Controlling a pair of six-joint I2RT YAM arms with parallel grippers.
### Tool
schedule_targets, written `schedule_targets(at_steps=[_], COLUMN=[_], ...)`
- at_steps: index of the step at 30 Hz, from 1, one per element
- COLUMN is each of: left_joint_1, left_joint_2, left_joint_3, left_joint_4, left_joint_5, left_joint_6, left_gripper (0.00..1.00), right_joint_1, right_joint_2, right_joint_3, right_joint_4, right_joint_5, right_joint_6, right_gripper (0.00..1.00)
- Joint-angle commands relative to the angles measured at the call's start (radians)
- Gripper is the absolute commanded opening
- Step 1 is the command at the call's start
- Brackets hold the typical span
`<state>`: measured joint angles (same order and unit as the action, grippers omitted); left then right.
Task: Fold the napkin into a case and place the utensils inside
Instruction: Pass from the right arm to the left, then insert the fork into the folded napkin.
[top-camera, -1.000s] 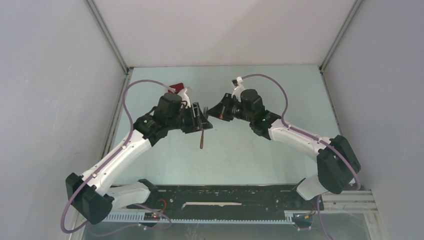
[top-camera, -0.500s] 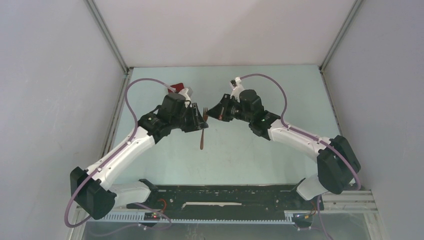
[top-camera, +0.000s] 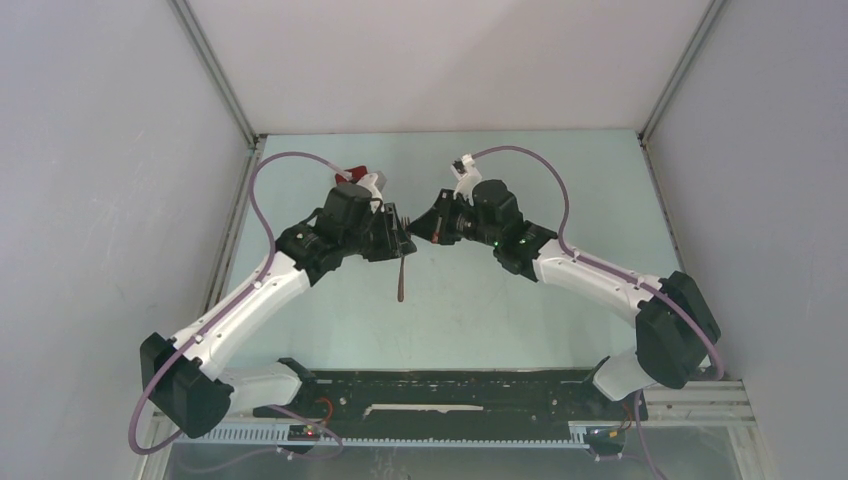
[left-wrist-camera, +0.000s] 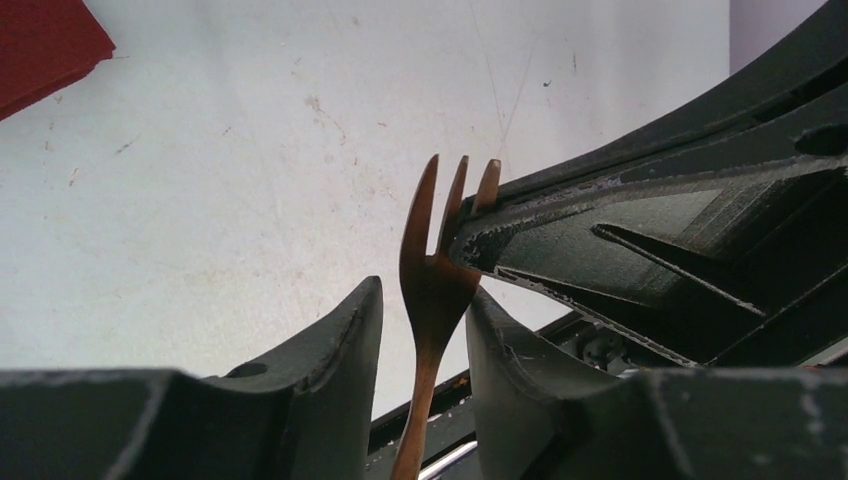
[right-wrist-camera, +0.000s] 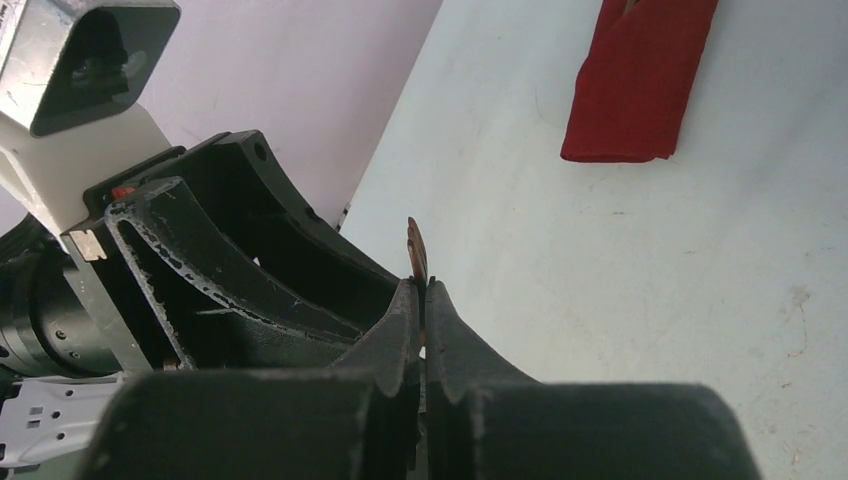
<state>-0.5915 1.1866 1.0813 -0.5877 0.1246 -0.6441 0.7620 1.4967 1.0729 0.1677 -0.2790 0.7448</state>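
Observation:
The small brown wooden fork (top-camera: 402, 275) hangs in the air above the table, tines up, between my two grippers. My right gripper (top-camera: 415, 228) is shut on its head; in the right wrist view (right-wrist-camera: 422, 285) the fork's thin edge (right-wrist-camera: 416, 245) sticks out of the pressed jaws. My left gripper (left-wrist-camera: 425, 290) stands round the fork's neck (left-wrist-camera: 432, 300) with a gap on its left side, so it is open. The dark red napkin (right-wrist-camera: 640, 80) lies folded into a narrow oblong on the table at the back left (top-camera: 352, 171). The spoon is out of view.
The pale green table (top-camera: 520, 300) is boxed in by grey walls on the left, the back and the right. The arm bases and a black rail (top-camera: 450, 395) run along the near edge. The left arm's purple cable (top-camera: 262, 200) loops over the left side.
My right gripper has edged left with the fork's head. My left arm has shifted slightly. The fork hangs in nearly the same place.

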Motion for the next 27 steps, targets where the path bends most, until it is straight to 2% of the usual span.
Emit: schedule_targets(at_steps=[1, 9, 11, 12, 13, 14, 15, 17, 18, 23, 27], left_joint_1=[0.009, 0.015, 0.015, 0.016, 0.017, 0.025, 0.035, 0.071, 0.092, 0.200, 0.269], left_joint_2=[-0.029, -0.038, -0.039, -0.041, -0.041, -0.039, -0.032, -0.012, -0.003, 0.100, 0.279], left_joint_3=[0.051, 0.042, 0.041, 0.041, 0.038, 0.034, 0.031, 0.026, 0.021, -0.005, 0.018], left_joint_4=[0.000, -0.002, 0.001, 0.002, 0.004, 0.011, 0.017, 0.027, 0.041, 0.230, 0.455], left_joint_5=[-0.060, -0.038, -0.040, -0.050, -0.068, -0.081, -0.090, -0.137, -0.177, -0.441, -0.533], left_joint_6=[0.042, 0.048, 0.058, 0.063, 0.065, 0.069, 0.074, 0.086, 0.090, 0.067, 0.022], left_gripper=[0.43, 0.26, 0.17, 0.03, 0.00, 0.00, 0.00, 0.00, 0.00, 0.00, 0.00], right_joint_1=[0.013, 0.023, 0.025, 0.025, 0.022, 0.014, 0.000, -0.054, -0.092, -0.258, -0.307], right_joint_2=[-0.023, -0.012, -0.010, -0.009, -0.008, -0.005, -0.003, -0.009, -0.015, -0.055, -0.113], right_joint_3=[0.043, 0.044, 0.044, 0.045, 0.048, 0.064, 0.080, 0.093, 0.092, 0.064, -0.004], right_joint_4=[0.000, 0.012, 0.010, 0.012, 0.001, -0.036, -0.090, -0.214, -0.267, -0.464, -0.500], right_joint_5=[0.004, 0.001, 0.004, 0.002, 0.004, 0.019, 0.048, 0.099, 0.116, 0.141, 0.111], right_joint_6=[-0.026, -0.026, -0.030, -0.034, -0.039, -0.042, -0.040, -0.003, 0.012, -0.021, -0.064], right_gripper=[0.00, 0.00, 0.00, 0.00, 0.00, 0.03, 0.19, 0.36, 0.41, 0.43, 0.42])
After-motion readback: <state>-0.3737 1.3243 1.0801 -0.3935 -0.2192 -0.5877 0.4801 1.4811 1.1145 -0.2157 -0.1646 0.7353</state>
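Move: Between the left hand's open fingers is the neck of the fork, whose middle lies some 3 cm back of that hand, level with it sideways and 2 cm lower. The napkin case lies about 20 cm ahead of the left hand, 12 cm to its left and 15 below; the spoon in it is about 25 ahead and 14 left. From the right hand, still pinching the tine end, the fork's middle is about 6 cm back, 1 left and 5 below. Closing on the fork's neck, the left fingers pinch it while both hands stay nearly still. Then the right fingers open and let go of the tine end, and that hand swings away about 13 cm to the right, with some forward and downward travel. The left hand carries the fork about 11 cm forward and 10 left towards the napkin case, turning some 25 degrees counter-clockwise. ##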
